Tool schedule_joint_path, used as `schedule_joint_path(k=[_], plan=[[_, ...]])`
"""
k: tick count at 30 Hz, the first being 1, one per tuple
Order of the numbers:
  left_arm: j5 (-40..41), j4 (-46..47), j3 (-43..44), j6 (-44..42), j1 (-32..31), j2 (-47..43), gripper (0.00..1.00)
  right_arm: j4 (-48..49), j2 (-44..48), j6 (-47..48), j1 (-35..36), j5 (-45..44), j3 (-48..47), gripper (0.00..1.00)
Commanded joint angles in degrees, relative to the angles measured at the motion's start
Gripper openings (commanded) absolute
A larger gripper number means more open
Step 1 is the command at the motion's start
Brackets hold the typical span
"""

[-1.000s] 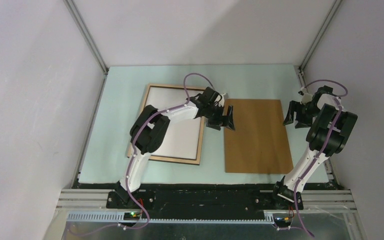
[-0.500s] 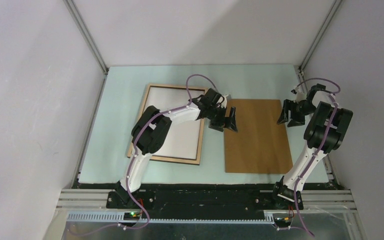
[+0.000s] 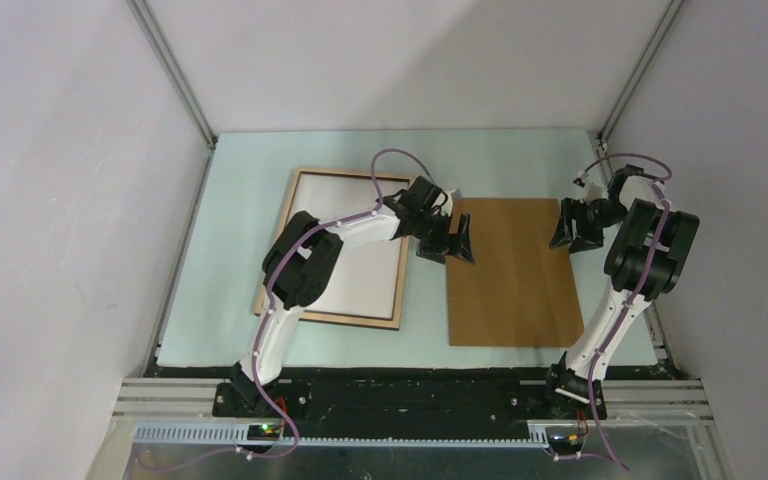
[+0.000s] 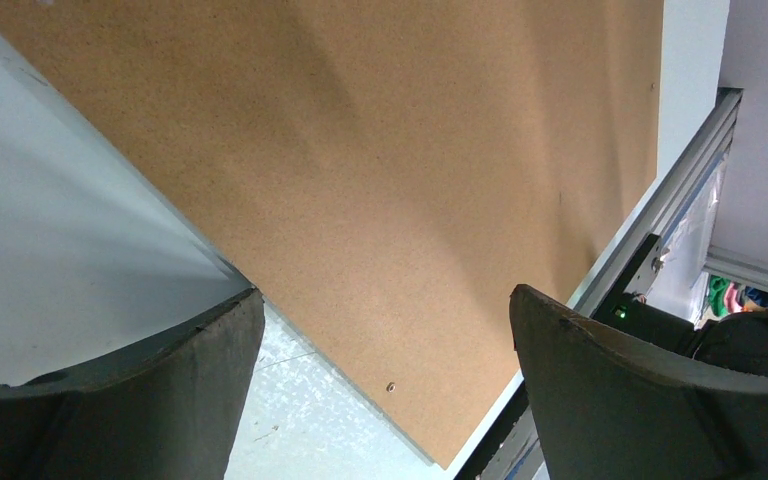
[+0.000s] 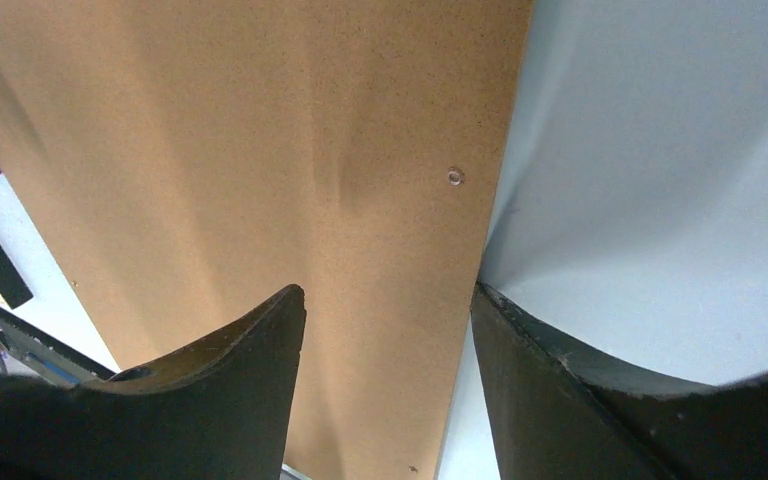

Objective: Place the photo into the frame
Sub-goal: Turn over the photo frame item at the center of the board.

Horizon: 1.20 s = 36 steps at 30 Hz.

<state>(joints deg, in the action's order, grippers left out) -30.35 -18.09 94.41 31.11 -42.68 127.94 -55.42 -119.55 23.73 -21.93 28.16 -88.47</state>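
The frame (image 3: pixel 344 174) lies flat at left of centre, its light wood side up. A white sheet (image 3: pixel 360 280) fills it, apparently the photo with its plain back up; no printed side shows. My left arm reaches across the frame. My left gripper (image 3: pixel 447 243) (image 4: pixel 385 390) hangs wide open over the left edge of a brown backing board (image 3: pixel 510 275) (image 4: pixel 410 180), holding nothing. My right gripper (image 3: pixel 575 228) (image 5: pixel 390 370) is open at the board's far right edge (image 5: pixel 490 230). That edge runs between its fingers, which do not pinch it.
Everything rests on a pale green mat (image 3: pixel 250 210). Grey walls and slanted metal posts (image 3: pixel 175 75) close in the sides and back. A metal rail with the arm bases (image 3: pixel 410 395) runs along the near edge, just beyond the board's near corner.
My right gripper has moved left from beside the board onto its right edge, and its jaws have narrowed a little. My left gripper has shifted slightly right over the board's left edge.
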Motion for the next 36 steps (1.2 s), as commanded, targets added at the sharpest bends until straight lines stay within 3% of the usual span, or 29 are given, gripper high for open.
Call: schedule_joint_path(k=[1,8,17,29,33,36], plan=[[0.4,-0.3,-2.0,-0.2,-0.8,1.0,1.0,-10.5,0.0,1.1,1.3,15.1,-2.7,0.64],[-0.1,-0.1,-2.7,-0.8,-0.8,0.7,1.0,-21.8,3.8,5.4,0.5,32.0,-7.9,0.6],[-1.3,1.0,-4.6,-2.7,0.1,-0.5,1.0,-36.4,7.2,13.7,-0.5,43.1,-12.3,0.47],[-2.4,2.9,-6.9,-5.2,0.8,-1.4,1.0,-36.5,12.2,14.3,1.5,44.3,-8.9,0.43],[-2.0,3.0,-7.0,-5.4,0.8,-2.0,1.0,-36.0,12.7,12.3,2.0,42.7,-9.0,0.38],[-1.4,2.9,-7.4,-5.4,0.9,-2.5,1.0,-30.2,15.6,5.8,2.3,39.5,-8.6,0.3]])
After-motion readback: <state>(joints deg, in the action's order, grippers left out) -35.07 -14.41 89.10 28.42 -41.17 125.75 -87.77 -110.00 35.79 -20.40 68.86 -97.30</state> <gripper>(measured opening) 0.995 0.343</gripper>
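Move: The brown board lies flat between my hands. Its middle is about 13 cm to the right of my left hand and 2 cm back. From my right hand it is some 12 cm to the left and 5 cm back, about 2 cm below either one. Its left edge lies at one of my left fingertips, its right edge at my right hand's outer fingertip. The wooden frame's middle is roughly 28 cm left of my left hand and 3 cm ahead. My right hand levers the board's right edge up, rising about 18 cm while swinging some 11 cm left and finally easing 3 cm back. That wrist rolls about 40 degrees so its fingers point more to the left, and the gripper narrows around the edge. My left hand stays low and open at the board's left edge, giving about 2 cm left and then coming partly back. ##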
